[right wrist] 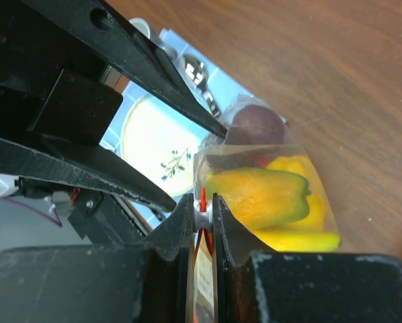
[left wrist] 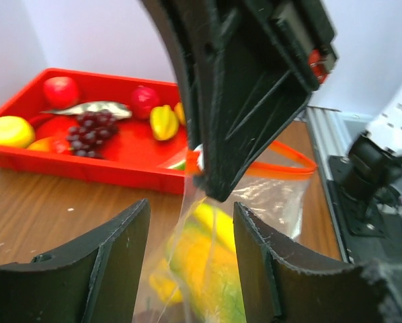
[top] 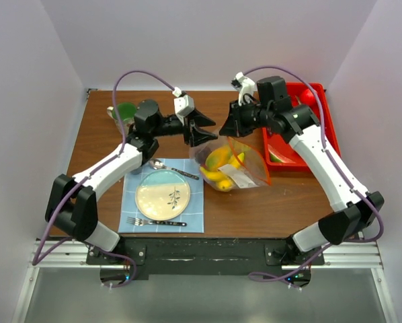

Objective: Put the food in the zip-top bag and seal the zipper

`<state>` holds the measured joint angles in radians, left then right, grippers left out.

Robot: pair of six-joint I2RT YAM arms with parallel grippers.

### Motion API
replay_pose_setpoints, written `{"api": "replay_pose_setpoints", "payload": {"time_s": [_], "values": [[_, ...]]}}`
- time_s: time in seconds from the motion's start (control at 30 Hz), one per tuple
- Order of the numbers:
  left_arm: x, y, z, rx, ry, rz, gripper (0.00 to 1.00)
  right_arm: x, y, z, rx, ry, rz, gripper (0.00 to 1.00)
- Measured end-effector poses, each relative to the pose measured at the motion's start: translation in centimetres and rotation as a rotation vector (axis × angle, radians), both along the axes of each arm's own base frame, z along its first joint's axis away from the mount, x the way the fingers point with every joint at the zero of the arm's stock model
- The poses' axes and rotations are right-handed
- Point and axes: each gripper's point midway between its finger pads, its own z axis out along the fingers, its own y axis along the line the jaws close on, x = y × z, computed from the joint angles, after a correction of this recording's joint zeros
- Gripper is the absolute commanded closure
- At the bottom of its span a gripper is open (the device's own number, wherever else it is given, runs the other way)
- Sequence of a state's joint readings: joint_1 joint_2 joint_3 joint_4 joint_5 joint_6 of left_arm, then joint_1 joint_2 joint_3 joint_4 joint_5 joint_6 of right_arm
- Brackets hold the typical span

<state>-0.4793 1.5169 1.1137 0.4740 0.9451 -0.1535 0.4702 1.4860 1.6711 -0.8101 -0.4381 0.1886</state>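
Observation:
The clear zip-top bag (top: 247,167) hangs from my right gripper above mid-table with yellow and green-yellow food (top: 219,168) inside, a pepper (right wrist: 261,195) among it. My right gripper (top: 226,128) is shut on the white slider of the zipper (right wrist: 202,214) at the bag's mouth corner. The pink-red zipper strip (left wrist: 288,168) curves open behind it. My left gripper (top: 204,132) is open, its fingers (left wrist: 120,249) on either side of the bag's near edge without touching it. More food stays in the red tray (left wrist: 87,168): purple grapes (left wrist: 90,128), a yellow piece (left wrist: 9,130) and a red one (left wrist: 60,89).
The red tray (top: 325,108) stands at the back right. A blue placemat (top: 194,215) holds a plate (top: 164,195), a fork (top: 154,222) and a spoon (top: 167,165), left of the bag. A green object (top: 125,111) sits at the back left.

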Motion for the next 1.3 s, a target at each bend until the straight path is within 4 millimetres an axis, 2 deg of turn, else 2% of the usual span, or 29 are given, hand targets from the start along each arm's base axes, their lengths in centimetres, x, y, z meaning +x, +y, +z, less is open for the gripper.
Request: {"api": "replay_pose_setpoints", "payload": {"time_s": [0.13,0.33,0.5,0.73,0.93,1.07,1.17,1.2,1.3], "values": [[-2.3,-0.5,-0.3,0.001,-0.006,-0.078,0.44,-1.5,0.0,-0.7,-0.025,0.007,0.016,1.0],[-5.3,-1.7,0.4,-0.006,-0.043,-0.161,0.45,-3.7,-0.9,1.0,-0.018,-0.032,0.021,1.0],[-6.3,-2.5,0.4,-0.005,-0.05,-0.19,0.45,-5.1,-1.2,2.1,-0.008,-0.065,0.04,1.0],[-6.7,-3.0,-0.1,-0.001,-0.041,-0.213,0.48,-6.5,-1.2,1.3,-0.024,-0.063,0.07,1.0],[-7.3,-4.0,-1.4,0.014,-0.014,-0.248,0.7,-6.6,-1.7,0.1,-0.062,-0.057,0.057,1.0],[-7.7,-4.6,-2.5,0.031,0.017,-0.27,1.0,-6.5,-2.1,-1.0,-0.099,-0.057,0.038,1.0],[-7.7,-5.0,-3.4,0.045,0.037,-0.275,1.0,-6.5,-2.6,-1.8,-0.13,-0.063,0.017,0.84],[-7.6,-5.1,-3.7,0.048,0.041,-0.274,1.0,-6.6,-2.7,-2.0,-0.137,-0.067,0.012,0.66],[-7.6,-5.4,-4.2,0.055,0.049,-0.275,1.0,-6.8,-2.8,-2.2,-0.142,-0.086,0.008,0.41]]}}
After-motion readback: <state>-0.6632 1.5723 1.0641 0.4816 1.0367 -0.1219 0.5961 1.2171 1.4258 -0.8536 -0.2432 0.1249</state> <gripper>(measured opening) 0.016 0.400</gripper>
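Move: The bag's zipper corner, with its white slider, is about 5 cm to the right of the open left fingers, roughly 2 cm back and 2 cm lower; the right fingers are already shut on that slider. The food in the bag hangs some 14 cm below the left hand, 6 cm back and 4 cm right. Lower, on the table, the plate lies about 19 cm left and 12 cm back of the left hand. The zipper corner, slider still gripped, is drawn back about 7 cm by the right hand, which rises a little, then sinks and drifts right. The left hand goes back with it, its wrist turning some 15 degrees clockwise, then moves down and right and shuts its fingers on the clear film right beside the slider; only then do the right fingers open around the slider. ##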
